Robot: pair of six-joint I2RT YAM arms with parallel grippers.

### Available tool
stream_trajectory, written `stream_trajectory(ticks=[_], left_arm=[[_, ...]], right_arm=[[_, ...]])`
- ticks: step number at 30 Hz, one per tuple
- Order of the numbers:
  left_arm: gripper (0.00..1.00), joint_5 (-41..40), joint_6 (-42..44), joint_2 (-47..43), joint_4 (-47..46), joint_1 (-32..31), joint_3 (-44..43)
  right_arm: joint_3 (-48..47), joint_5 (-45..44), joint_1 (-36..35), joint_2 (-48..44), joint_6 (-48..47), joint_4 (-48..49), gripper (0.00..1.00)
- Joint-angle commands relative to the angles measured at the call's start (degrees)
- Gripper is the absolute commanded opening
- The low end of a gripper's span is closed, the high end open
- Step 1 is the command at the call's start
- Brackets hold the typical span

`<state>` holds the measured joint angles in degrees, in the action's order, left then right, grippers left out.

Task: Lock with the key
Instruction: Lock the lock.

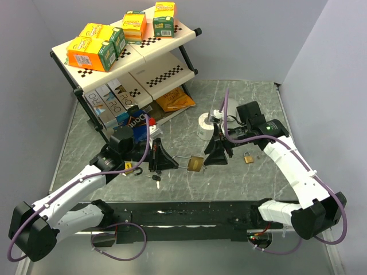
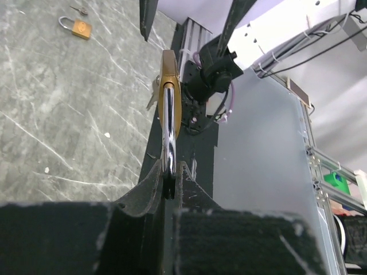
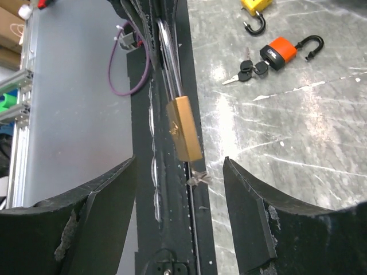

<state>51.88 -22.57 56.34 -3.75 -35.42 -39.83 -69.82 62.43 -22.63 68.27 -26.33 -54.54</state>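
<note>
A brass padlock [image 1: 195, 165] hangs above the table between the two arms. My left gripper [image 1: 174, 164] is shut on its steel shackle [image 2: 168, 143], and the brass body [image 2: 170, 91] points away from those fingers. A small silver key [image 3: 199, 178] sticks out of the bottom of the padlock body [image 3: 184, 129]. My right gripper [image 3: 179, 161] stands open just beyond the key, one finger on each side, touching neither the key nor the padlock. In the top view the right gripper [image 1: 208, 158] sits right next to the padlock.
A small brass padlock [image 1: 248, 157] lies under the right arm. An orange padlock [image 3: 279, 52], a yellow padlock [image 3: 256, 6] and a bunch of keys [image 3: 246, 70] lie near the left arm. A white roll [image 1: 205, 125] and a shelf rack [image 1: 126, 57] with boxes stand behind.
</note>
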Motion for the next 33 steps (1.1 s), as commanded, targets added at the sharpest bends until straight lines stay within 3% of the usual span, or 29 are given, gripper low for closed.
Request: stream_trajectory(ticks=[1, 8, 18, 26, 32, 33], left_arm=[[0.01, 3.84, 0.25, -1.76, -4.42, 0.00, -3.58], [0.01, 4.55, -1.60, -0.88, -6.79, 0.00, -3.76], [0.01, 5.08, -3.97, -0.52, -9.08, 0.00, -3.50], [0.01, 5.43, -3.10, -1.40, -8.38, 0.09, -3.23], [0.01, 5.52, -3.18, -0.79, -8.56, 0.09, -3.76], [0.01, 5.52, -2.75, -0.70, -8.38, 0.09, -3.85]], right_arm=[[-1.99, 1.64, 0.48, -1.56, -5.23, -3.47, 0.68], [-0.23, -1.52, -1.62, 0.28, -5.75, -2.58, 0.64], [1.44, -2.40, -3.12, 0.46, -8.12, -3.29, 0.50], [1.97, -1.44, -1.89, -1.03, -11.64, -6.98, 0.48], [1.53, 0.58, -1.89, -0.86, -9.97, -5.57, 0.31], [1.36, 0.84, -1.89, -0.77, -9.97, -5.66, 0.24]])
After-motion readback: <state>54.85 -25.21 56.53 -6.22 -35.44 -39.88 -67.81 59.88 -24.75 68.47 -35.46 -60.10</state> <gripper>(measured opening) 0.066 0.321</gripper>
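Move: The key, in the right-hand end of the big padlock, lies roughly 3 cm to the right hand's left, 1 cm back and 3 cm below. The padlock's body is about 6 cm left of that hand, 1 cm back and 2 cm lower; the white roll is some 17 cm ahead, level sideways and 9 cm down. From the left hand, already gripping the shackle, the key is about 11 cm right, level ahead and 2 cm lower. The left fingers keep their pinch on the shackle while that hand rises about 1 cm and eases back slightly, still presenting the padlock. The open right hand sinks some 2.5 cm and comes back 1.5 cm towards the key, turning only slightly, its fingers closing by about half around the key's head; whether they touch it can't be seen. ##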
